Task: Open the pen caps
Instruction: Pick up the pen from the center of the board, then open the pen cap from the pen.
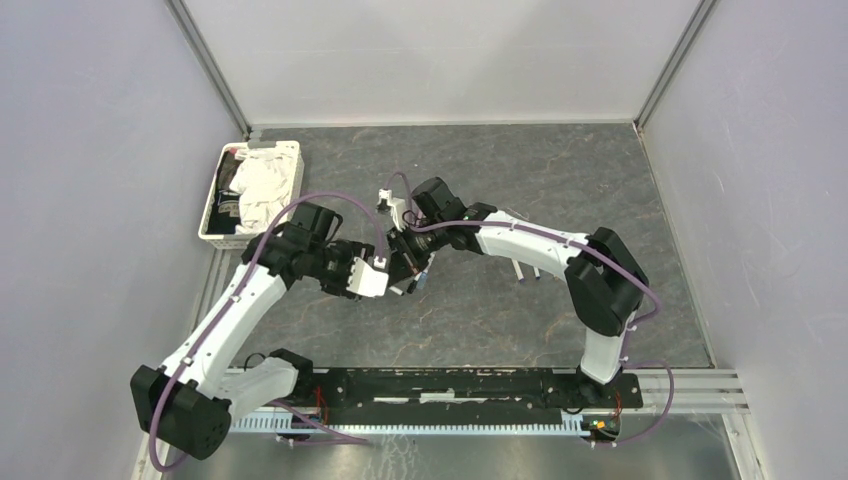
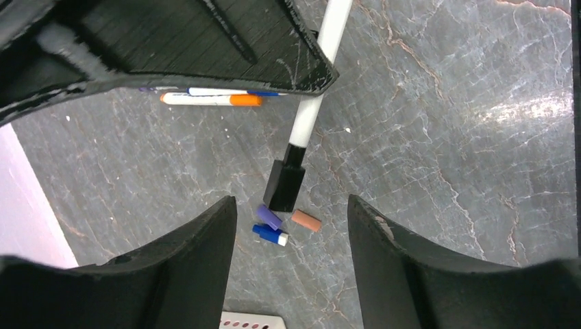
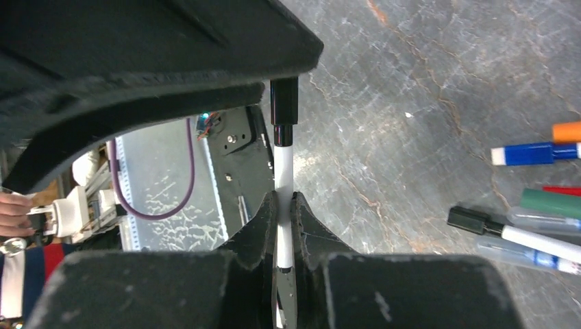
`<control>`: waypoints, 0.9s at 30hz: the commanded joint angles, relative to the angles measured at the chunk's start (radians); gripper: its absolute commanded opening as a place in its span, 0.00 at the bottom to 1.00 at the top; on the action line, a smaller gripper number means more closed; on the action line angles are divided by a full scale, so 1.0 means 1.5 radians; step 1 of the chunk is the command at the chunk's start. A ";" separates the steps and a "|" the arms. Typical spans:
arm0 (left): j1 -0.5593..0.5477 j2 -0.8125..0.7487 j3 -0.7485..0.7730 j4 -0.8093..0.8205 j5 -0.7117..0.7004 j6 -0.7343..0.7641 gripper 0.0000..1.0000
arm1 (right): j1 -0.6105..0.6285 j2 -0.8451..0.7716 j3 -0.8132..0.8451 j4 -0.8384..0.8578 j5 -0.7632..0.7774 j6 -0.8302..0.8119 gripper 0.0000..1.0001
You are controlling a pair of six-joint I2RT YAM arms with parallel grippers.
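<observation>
My right gripper [image 3: 284,200] is shut on the white barrel of a pen [image 3: 283,164] and holds it above the table. The pen's black cap [image 2: 284,185] is still on it and points toward my left gripper [image 2: 291,205]. The left jaws stand apart, one on each side of the cap's end, without touching it. In the top view both grippers meet mid-table, left gripper [image 1: 359,271] and right gripper [image 1: 410,248]. Loose pen caps lie on the table below: purple [image 2: 269,216], blue [image 2: 268,234] and orange-brown [image 2: 306,220].
A pen with an orange cap [image 2: 212,99] lies further off on the table. Several capped pens lie to the right, among them blue [image 3: 527,153], green [image 3: 551,203] and black [image 3: 473,220]. A white tray of cloth [image 1: 290,152] stands at the back left.
</observation>
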 commanded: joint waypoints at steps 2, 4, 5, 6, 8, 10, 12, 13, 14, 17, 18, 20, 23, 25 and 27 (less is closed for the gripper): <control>-0.019 0.001 -0.009 -0.014 -0.010 0.033 0.61 | 0.005 0.017 0.027 0.059 -0.050 0.041 0.04; -0.023 0.006 -0.010 -0.026 -0.012 0.034 0.57 | 0.006 0.022 0.027 0.068 -0.056 0.048 0.03; -0.027 0.007 -0.012 -0.030 -0.015 0.039 0.55 | 0.006 0.022 0.026 0.072 -0.057 0.053 0.03; -0.029 0.008 -0.015 -0.031 -0.020 0.043 0.53 | 0.005 0.024 0.027 0.076 -0.058 0.055 0.03; -0.032 0.008 -0.014 -0.027 -0.022 0.043 0.46 | 0.006 0.027 0.025 0.083 -0.065 0.061 0.03; -0.033 0.011 -0.011 -0.025 -0.024 0.040 0.38 | 0.005 0.030 0.023 0.091 -0.071 0.069 0.04; -0.035 0.012 -0.011 -0.030 -0.029 0.039 0.28 | 0.006 0.030 0.015 0.114 -0.081 0.084 0.09; -0.036 0.011 -0.011 -0.030 -0.032 0.039 0.17 | 0.006 0.029 0.010 0.124 -0.082 0.094 0.15; -0.035 0.010 -0.010 -0.029 -0.032 0.037 0.05 | 0.006 0.029 0.008 0.132 -0.082 0.099 0.23; -0.036 0.005 -0.003 -0.029 -0.029 0.029 0.02 | 0.013 0.030 0.004 0.150 -0.088 0.110 0.38; -0.035 0.006 0.000 -0.029 -0.028 0.027 0.02 | 0.015 0.033 0.006 0.151 -0.088 0.112 0.40; -0.035 0.008 0.007 -0.029 -0.029 0.024 0.02 | 0.018 0.040 0.010 0.152 -0.088 0.117 0.44; -0.035 0.010 0.016 -0.029 -0.033 0.021 0.02 | 0.022 0.050 0.014 0.145 -0.086 0.110 0.47; -0.036 0.011 0.020 -0.030 -0.036 0.021 0.02 | 0.024 0.056 0.015 0.133 -0.081 0.100 0.47; -0.036 0.012 0.022 -0.030 -0.041 0.021 0.02 | 0.023 0.062 0.015 0.119 -0.076 0.090 0.47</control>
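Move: The held pen's black cap sits between the open left fingertips, about 1 cm back, 1 cm right and 2 cm below that hand's grip centre. From the right gripper, which pinches the pen's white barrel, the cap is some 5 cm left, 1 cm back and 1 cm higher. The pen pile lies roughly 7 cm ahead, 4 cm right and 13 cm below the right hand. The loose caps are about 3 cm ahead, 6 cm left and 14 cm below the left hand. Bring the left gripper back and down about 2 cm while closing it until its fingertips pinch the black cap. Keep the right grip on the barrel, easing leftwards, until the left has shut; then open the right fingers about halfway to free the barrel, still moving that hand left towards the left gripper, some 3 cm in all. ##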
